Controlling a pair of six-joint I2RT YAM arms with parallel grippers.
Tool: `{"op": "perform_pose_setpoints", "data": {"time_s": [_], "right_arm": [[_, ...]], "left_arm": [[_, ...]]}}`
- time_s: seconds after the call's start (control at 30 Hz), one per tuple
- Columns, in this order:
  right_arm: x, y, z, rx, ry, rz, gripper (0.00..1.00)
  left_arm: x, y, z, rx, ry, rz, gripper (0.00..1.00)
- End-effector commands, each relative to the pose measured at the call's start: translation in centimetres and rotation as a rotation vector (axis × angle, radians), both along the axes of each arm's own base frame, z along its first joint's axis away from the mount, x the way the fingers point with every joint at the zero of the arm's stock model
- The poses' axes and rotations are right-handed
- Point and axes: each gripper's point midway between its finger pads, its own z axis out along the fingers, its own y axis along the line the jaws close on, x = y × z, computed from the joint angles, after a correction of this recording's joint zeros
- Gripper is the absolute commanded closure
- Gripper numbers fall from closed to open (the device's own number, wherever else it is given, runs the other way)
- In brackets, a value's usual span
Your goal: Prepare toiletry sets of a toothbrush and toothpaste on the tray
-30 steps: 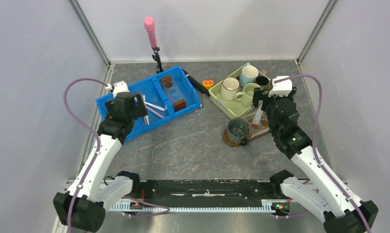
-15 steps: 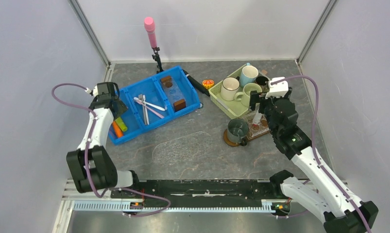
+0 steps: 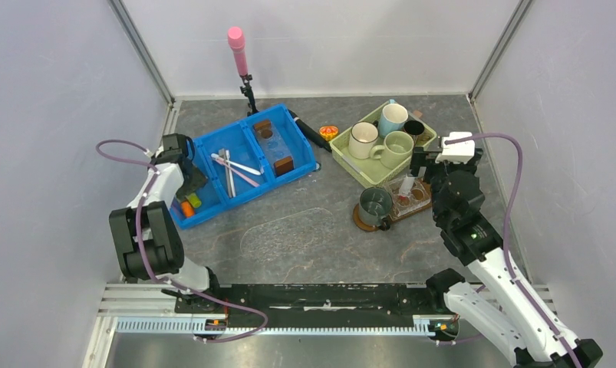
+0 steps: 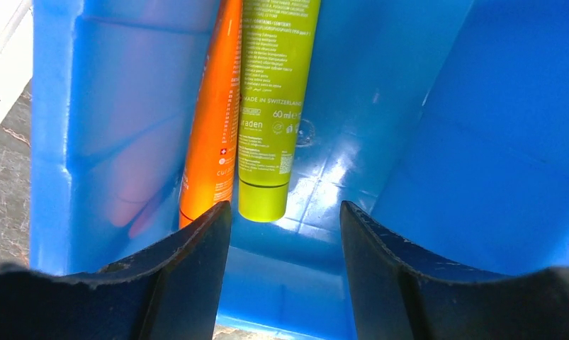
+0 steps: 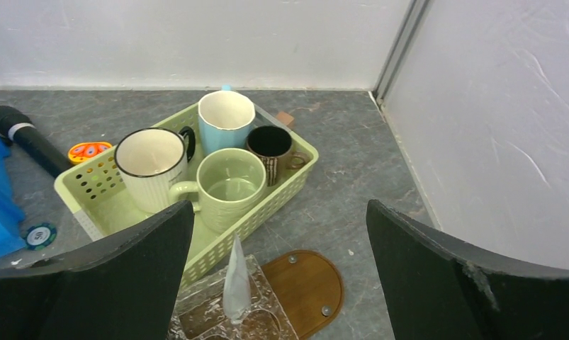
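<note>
An orange tube [image 4: 210, 120] and a yellow-green tube [image 4: 274, 99] lie side by side in the left compartment of the blue bin [image 3: 297, 157]. My left gripper [image 4: 285, 212] is inside that compartment, open, and its tips stop just short of the tubes' caps. Pink and white toothbrushes [image 3: 229, 165] lie in the bin's middle compartment. The dark-brown tray [image 5: 302, 287] carries a clear holder [image 5: 267, 315] with a white tube [image 5: 235, 276] standing in it, and a dark green mug [image 3: 375, 203]. My right gripper [image 5: 280, 205] hangs wide open above the tray's far end, empty.
A pale green basket [image 5: 299, 177] behind the tray holds a cream mug [image 5: 152, 166], a blue mug [image 5: 226, 117], a green mug [image 5: 232, 184] and a dark mug [image 5: 271, 145]. A black microphone [image 3: 308, 134] lies between bin and basket. A pink-topped stand [image 3: 237, 46] rises at the back wall.
My left gripper moved down into the bin's left compartment, and its jaws narrowed. My right gripper drew back to the right, away from the standing white tube.
</note>
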Motion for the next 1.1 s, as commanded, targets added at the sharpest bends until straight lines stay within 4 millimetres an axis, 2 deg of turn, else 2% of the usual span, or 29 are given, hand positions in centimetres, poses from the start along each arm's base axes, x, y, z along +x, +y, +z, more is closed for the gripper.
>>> {"op": "perform_pose_setpoints", "data": {"time_s": [0.0,0.2,0.47,0.63,0.67,0.73,0.8,1.0,1.07], "right_arm": [[-0.5,-1.3,0.6,-0.009,-0.041,-0.065,0.02],[-0.7,-1.5,0.3,-0.014,-0.039,-0.071,0.02],[-0.7,-1.8,0.5,-0.010,-0.058,-0.085,0.02],[-0.7,-1.7,0.6,-0.008,-0.059,-0.082,0.02],[-0.7,-1.7,0.7,-0.008,-0.060,-0.081,0.02],[-0.7,-1.8,0.8,-0.008,-0.063,-0.083,0.02],[-0.8,-1.8,0.9,-0.006,-0.065,-0.083,0.02],[-0.8,-1.8,1.1,-0.008,-0.070,-0.083,0.02],[-0.8,-1.8,1.2,-0.015,-0.068,-0.084,0.02]], "left_arm": [[-1.1,0.4,-1.6,-0.007,0.049,0.067,0.35],[-0.6,-0.2,-3.5,-0.062,0.082,0.082,0.37],[-0.1,-0.7,-5.0,-0.096,0.098,0.082,0.39],[0.2,-1.2,-5.9,-0.130,0.118,0.072,0.50],[0.2,-1.3,-5.9,-0.134,0.116,0.071,0.55],[0.2,-1.3,-5.5,-0.134,0.106,0.067,0.66],[0.2,-1.3,-4.6,-0.128,0.086,0.062,0.70],[-0.1,-0.7,-0.7,-0.077,0.005,0.063,0.71],[-0.1,-0.6,0.6,-0.066,-0.034,0.064,0.75]]}}
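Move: The green toothpaste tube lies under my left hand, its middle about 5 cm ahead, 1 cm left and 5 cm below; its cap end is almost beneath my fingers, 1 cm to the right. The orange tube lies alongside, 3 cm ahead and 4 cm left. The toothbrushes are in the next compartment, some 8 cm ahead and 12 cm right. From my right hand the green tube is about 64 cm left, 4 cm ahead and 28 cm below. I sink my left hand about 5 cm into the blue box, over the cap end of the green toothpaste, drawing back 1 cm and tipping slightly as I go. At the bottom I ease forward again and close my part-open fingers from both sides, pinching the tube at its cap and neck, then start lifting, nearly 2 cm. ##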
